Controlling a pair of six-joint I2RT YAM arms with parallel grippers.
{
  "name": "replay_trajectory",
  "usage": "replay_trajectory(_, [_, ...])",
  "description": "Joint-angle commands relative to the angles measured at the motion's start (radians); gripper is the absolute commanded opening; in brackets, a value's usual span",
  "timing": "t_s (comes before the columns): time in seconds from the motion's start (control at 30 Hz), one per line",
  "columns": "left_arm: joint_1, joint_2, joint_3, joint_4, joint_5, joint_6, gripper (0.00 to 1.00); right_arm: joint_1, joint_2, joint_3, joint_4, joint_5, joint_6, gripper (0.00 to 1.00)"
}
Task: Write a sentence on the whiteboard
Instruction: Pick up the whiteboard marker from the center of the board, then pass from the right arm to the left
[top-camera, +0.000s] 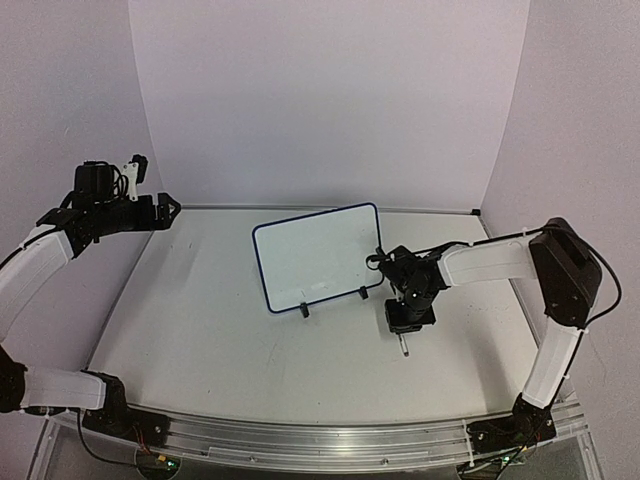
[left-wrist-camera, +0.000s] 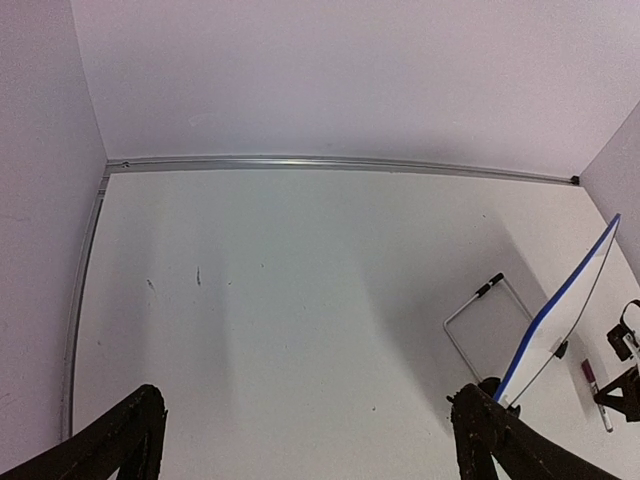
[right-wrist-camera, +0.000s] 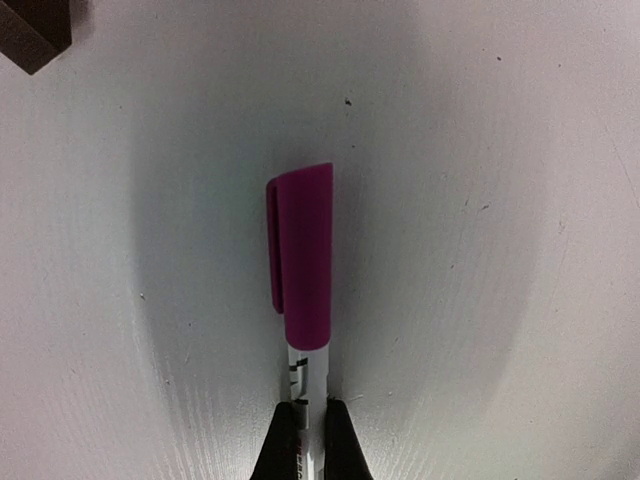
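The whiteboard (top-camera: 318, 255), white with a thin dark-blue frame, stands tilted on two black feet at the table's middle. No sentence shows on its face. In the left wrist view I see the whiteboard (left-wrist-camera: 565, 300) edge-on at the right. A marker (right-wrist-camera: 305, 260) with a magenta cap lies flat on the table, right of the board. My right gripper (right-wrist-camera: 311, 420) points down over it, jaws shut on the marker's white barrel just behind the cap. From above, the right gripper (top-camera: 408, 322) hides most of the marker (top-camera: 404, 344). My left gripper (top-camera: 170, 210) hangs open and empty at the far left.
A thin wire stand (left-wrist-camera: 490, 320) props the board from behind. A dark block (right-wrist-camera: 30, 30), apparently one of the board's feet, sits just beyond the marker. White walls close in the back and both sides. A metal rail (top-camera: 320, 440) runs along the near edge.
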Motion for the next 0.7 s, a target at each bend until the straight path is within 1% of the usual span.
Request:
replay_trajectory(0.0, [-0.024, -0.017, 0.009, 0.045, 0.032, -0.032, 0.99, 0.008, -0.077, 0.023, -0.015, 0.058, -0.036, 0.0])
replay_trajectory(0.03, [-0.05, -0.014, 0.022, 0.046, 0.05, -0.066, 0.99, 0.021, -0.134, 0.026, -0.013, 0.063, -0.085, 0.0])
replay_trajectory(0.1, [-0.089, -0.01, 0.043, 0.033, 0.055, -0.112, 0.99, 0.051, -0.194, 0.038, -0.011, 0.067, -0.147, 0.0])
replay_trajectory(0.17, [-0.177, -0.003, 0.083, 0.008, 0.043, -0.171, 0.98, 0.105, -0.264, 0.064, -0.011, 0.053, -0.242, 0.0])
replay_trajectory(0.2, [-0.217, -0.001, 0.101, -0.001, 0.039, -0.193, 0.98, 0.121, -0.286, 0.074, -0.01, 0.037, -0.277, 0.0])
replay_trajectory(0.23, [-0.232, 0.001, 0.106, -0.003, 0.038, -0.2, 0.98, 0.138, -0.292, 0.086, -0.009, 0.03, -0.287, 0.0])
replay_trajectory(0.3, [-0.317, 0.012, 0.141, 0.0, 0.071, -0.264, 0.98, 0.185, -0.32, 0.132, 0.0, -0.023, -0.36, 0.0])
replay_trajectory(0.37, [-0.365, 0.03, 0.158, 0.023, 0.144, -0.332, 0.98, 0.221, -0.325, 0.18, 0.018, -0.06, -0.402, 0.0])
replay_trajectory(0.47, [-0.415, 0.058, 0.164, 0.064, 0.244, -0.398, 0.98, 0.262, -0.312, 0.238, 0.038, -0.075, -0.446, 0.0])
replay_trajectory(0.67, [-0.512, 0.111, 0.142, 0.105, 0.332, -0.466, 0.98, 0.31, -0.257, 0.351, 0.049, -0.072, -0.518, 0.0])
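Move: The marker is already pinched at mid-length in the right fingers, just above the table. From that hand the whiteboard's middle is about 13 cm ahead, 19 cm left and 9 cm up; its nearer black foot is some 11 cm ahead and 9 cm left. From the left hand, the marker lies about 52 cm right, 9 cm back and 28 cm below, the whiteboard about 33 cm right, 4 cm ahead and 19 cm below. Lifting the marker some 22 cm, the right hand keeps its pinch and soon swings about 14 cm left and a little back, turning counter-clockwise while its fingers tip from pointing down towards forward. Towards it, the left hand sweeps about 19 cm right and 8 cm back with a slight rise, fingers wide open, turning clockwise and dropping its left side. ##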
